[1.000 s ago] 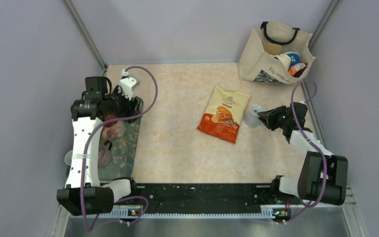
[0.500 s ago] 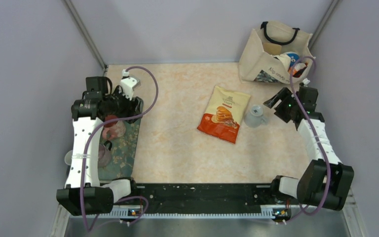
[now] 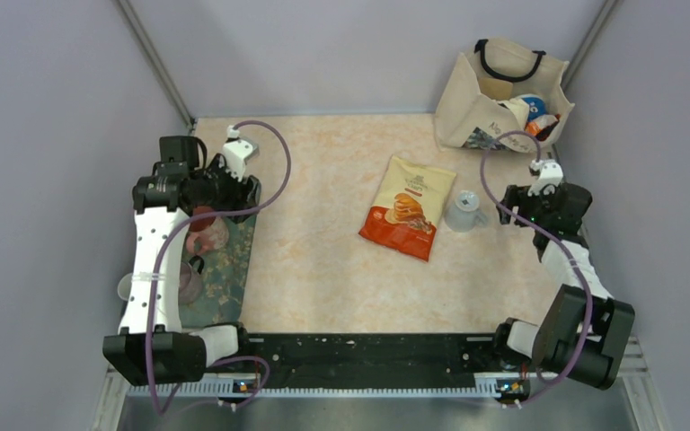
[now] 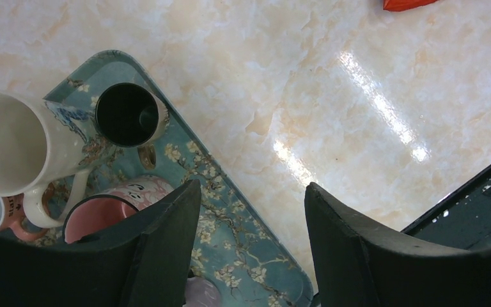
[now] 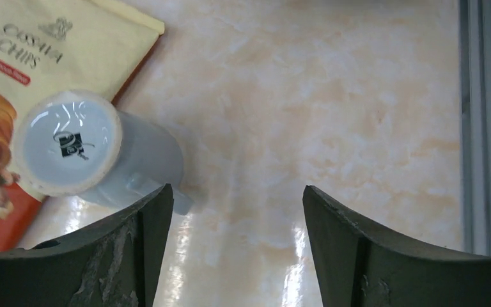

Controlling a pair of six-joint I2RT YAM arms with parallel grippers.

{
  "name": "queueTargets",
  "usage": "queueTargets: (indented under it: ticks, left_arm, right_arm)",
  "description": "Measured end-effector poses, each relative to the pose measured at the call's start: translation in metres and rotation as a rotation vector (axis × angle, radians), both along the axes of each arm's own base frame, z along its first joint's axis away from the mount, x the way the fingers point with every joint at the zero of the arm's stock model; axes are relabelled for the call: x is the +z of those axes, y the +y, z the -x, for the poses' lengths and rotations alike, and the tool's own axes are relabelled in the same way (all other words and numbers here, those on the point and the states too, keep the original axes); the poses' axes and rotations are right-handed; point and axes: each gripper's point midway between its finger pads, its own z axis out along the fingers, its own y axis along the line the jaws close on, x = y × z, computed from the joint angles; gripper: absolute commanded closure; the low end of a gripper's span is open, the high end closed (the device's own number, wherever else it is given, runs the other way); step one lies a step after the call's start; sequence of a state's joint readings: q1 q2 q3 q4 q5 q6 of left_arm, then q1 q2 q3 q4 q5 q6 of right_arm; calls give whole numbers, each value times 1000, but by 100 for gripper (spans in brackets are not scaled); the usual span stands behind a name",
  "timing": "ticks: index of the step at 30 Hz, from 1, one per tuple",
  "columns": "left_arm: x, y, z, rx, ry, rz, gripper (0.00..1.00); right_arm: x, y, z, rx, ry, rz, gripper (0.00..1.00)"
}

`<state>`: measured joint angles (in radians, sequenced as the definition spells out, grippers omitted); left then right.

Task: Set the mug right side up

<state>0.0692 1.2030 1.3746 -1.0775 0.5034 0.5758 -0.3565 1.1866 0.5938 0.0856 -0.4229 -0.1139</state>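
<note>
A pale blue mug [image 3: 463, 211] stands base up on the marble table, touching the right edge of the chips bag [image 3: 409, 206]. In the right wrist view the mug's [image 5: 134, 163] labelled underside faces the camera and its handle points toward my left finger. My right gripper [image 3: 514, 202] hovers just right of the mug. It [image 5: 236, 192] is open, with only bare table between its fingers. At the left, my left gripper [image 3: 223, 187] hangs open over the floral tray [image 4: 256, 256], holding nothing [image 4: 252, 187].
The tray [image 3: 234, 269] carries a white mug [image 4: 13, 141], a black cup [image 4: 128, 115] and a pink mug [image 4: 102, 214]. A canvas tote bag [image 3: 503, 94] with groceries stands at the back right. A metal rail [image 5: 479, 128] runs along the table's right edge.
My right gripper opened, let go of the mug and drew back to the right. The mug stays base up beside the chips bag. The left arm barely moved.
</note>
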Motion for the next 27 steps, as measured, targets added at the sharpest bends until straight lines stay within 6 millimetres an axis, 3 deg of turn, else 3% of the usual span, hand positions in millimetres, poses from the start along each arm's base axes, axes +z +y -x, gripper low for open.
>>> queueTargets:
  ticks: [7,17,24,27]
  left_arm:
    - [4,1,-10,-15,-4,-14,34]
    - [3,2,-7,-16,7,-19,34]
    - [3,2,-7,-13,8,-24,34]
    - [3,3,-7,-12,9,-27,34]
  right_arm:
    - [-21,18,-4,357,-30,229,39]
    - [-57,53,-1,704,62,351,40]
    - [-78,61,4,786,105,394,76]
    - [-81,63,5,799,110,398,98]
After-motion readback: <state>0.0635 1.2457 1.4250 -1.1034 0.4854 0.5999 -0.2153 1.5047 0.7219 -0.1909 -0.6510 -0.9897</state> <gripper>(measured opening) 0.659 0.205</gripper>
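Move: Some 11 cm to the right hand's left, 2 cm ahead and about 9 cm below it stands the upside-down mug; its handle juts back towards the hand, only about 6 cm to the left and 8 cm down. The chips bag lies about 15 cm to the left of the mug and 2 cm farther out. The tote bag stands roughly 25 cm straight ahead of the right hand. From the left hand the mug is about 58 cm right, 8 cm ahead and 21 cm below. Sinking about 8 cm and sliding some 6 cm left, the open right hand comes down onto the mug's handle, while its wrist swings roughly 45 degrees counter-clockwise so the fingers point at the mug, rolling its left side down too. Near the bottom the fingers close, one pad either side of the handle, and pinch it. ##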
